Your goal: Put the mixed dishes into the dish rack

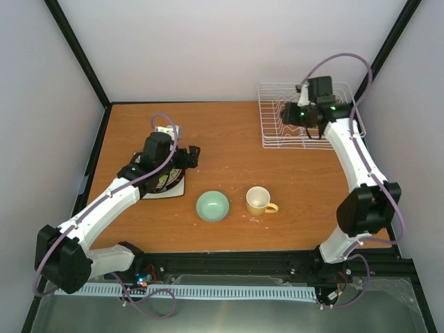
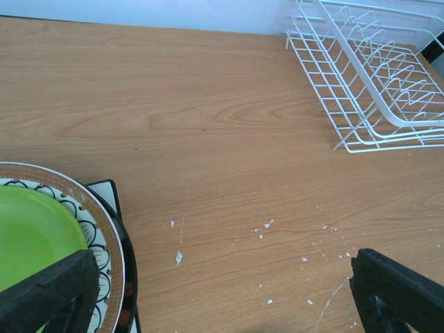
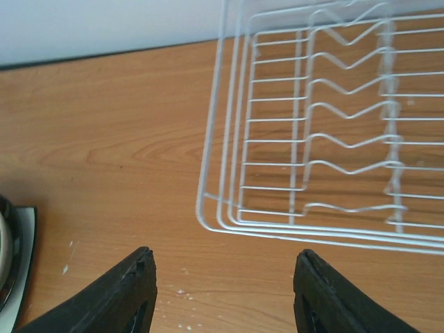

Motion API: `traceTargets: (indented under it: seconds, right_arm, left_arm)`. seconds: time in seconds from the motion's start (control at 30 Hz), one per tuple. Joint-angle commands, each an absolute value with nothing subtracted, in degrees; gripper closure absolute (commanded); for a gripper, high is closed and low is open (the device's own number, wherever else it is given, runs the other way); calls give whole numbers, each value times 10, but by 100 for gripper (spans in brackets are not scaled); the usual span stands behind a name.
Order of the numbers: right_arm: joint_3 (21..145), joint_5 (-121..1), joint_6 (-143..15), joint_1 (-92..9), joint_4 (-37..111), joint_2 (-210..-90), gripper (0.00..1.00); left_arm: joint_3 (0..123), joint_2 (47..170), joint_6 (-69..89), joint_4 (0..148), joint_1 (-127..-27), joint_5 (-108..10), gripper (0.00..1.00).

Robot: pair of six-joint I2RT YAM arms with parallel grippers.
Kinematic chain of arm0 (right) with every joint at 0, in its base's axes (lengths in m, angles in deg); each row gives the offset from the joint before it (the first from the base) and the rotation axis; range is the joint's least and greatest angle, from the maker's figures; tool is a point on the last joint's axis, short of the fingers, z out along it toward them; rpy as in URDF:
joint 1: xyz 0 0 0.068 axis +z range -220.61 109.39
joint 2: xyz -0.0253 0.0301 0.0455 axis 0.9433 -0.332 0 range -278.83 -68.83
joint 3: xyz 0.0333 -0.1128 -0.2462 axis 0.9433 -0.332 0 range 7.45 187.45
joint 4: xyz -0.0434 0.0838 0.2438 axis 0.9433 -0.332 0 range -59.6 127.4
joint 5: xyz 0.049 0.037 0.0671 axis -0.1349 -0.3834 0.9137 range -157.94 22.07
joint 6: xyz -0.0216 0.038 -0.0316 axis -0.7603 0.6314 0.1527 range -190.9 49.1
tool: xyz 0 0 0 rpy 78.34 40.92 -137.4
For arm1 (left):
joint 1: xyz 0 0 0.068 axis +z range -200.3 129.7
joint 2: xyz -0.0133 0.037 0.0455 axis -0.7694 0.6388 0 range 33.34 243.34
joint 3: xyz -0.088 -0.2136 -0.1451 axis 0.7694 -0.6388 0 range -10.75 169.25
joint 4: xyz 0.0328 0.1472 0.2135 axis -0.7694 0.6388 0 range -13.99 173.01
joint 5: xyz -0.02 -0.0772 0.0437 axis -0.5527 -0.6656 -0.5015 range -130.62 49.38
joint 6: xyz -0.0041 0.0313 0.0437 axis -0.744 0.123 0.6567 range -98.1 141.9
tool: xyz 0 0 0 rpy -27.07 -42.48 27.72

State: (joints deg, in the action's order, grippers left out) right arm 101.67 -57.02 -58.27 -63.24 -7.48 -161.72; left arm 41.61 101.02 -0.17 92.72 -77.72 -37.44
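A stack of plates (image 1: 165,183) lies at the table's left, with the lime-green plate (image 2: 28,236) on top of the brown floral-patterned plate (image 2: 105,232). Under them show a dark-rimmed plate (image 2: 130,277) and the corner of a white square plate (image 2: 104,187). My left gripper (image 1: 192,157) (image 2: 222,298) hovers open at the stack's right edge, over bare wood. The mint-green bowl (image 1: 212,206) and yellow mug (image 1: 259,200) stand at the middle front. The white wire dish rack (image 1: 309,118) (image 3: 312,139) holds no dishes. My right gripper (image 1: 288,113) (image 3: 225,277) hangs open and holds nothing, above the rack's left side.
White crumbs and scratches (image 2: 267,224) speckle the wood between the plates and the rack (image 2: 374,90). The white square plate's corner (image 3: 21,263) shows at the right wrist view's left edge. Pale walls with black frame bars close the table in at the back and sides.
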Motion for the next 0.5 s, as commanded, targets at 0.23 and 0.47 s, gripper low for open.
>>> traceTargets:
  seconds: [0.23,0.47]
  right_arm:
    - [1157,-673,-615,-481,-166,-1775,49]
    - [1261,-778,-605,-473,-199,-1877,49]
  left_arm:
    - [457,1051,-14,961,-775,-394,4]
    - [456,1037,-11,970,-774,-386,4]
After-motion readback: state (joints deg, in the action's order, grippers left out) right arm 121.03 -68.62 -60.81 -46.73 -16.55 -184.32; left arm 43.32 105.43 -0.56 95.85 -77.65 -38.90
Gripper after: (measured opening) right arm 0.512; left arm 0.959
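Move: The right hand is half open in front of the dish rack. The rack's near left corner is about 8 cm ahead, 10 cm left and 25 cm below; the mug is some 20 cm back, 12 cm left and 24 cm below. From the open left hand, the green plate on the stack lies about 5 cm ahead, 11 cm left and 19 cm down, and the bowl 10 cm back, 7 cm right and 20 cm down. Sweep the right gripper about 12 cm left, out to the dish rack's left edge, sinking some 7 cm on the way and easing forward only at the end; turn it slightly counter-clockwise, dip its left side and keep it half open, touching nothing. Meanwhile lower the open left gripper a little beside the plate stack, tipping it slightly down. ##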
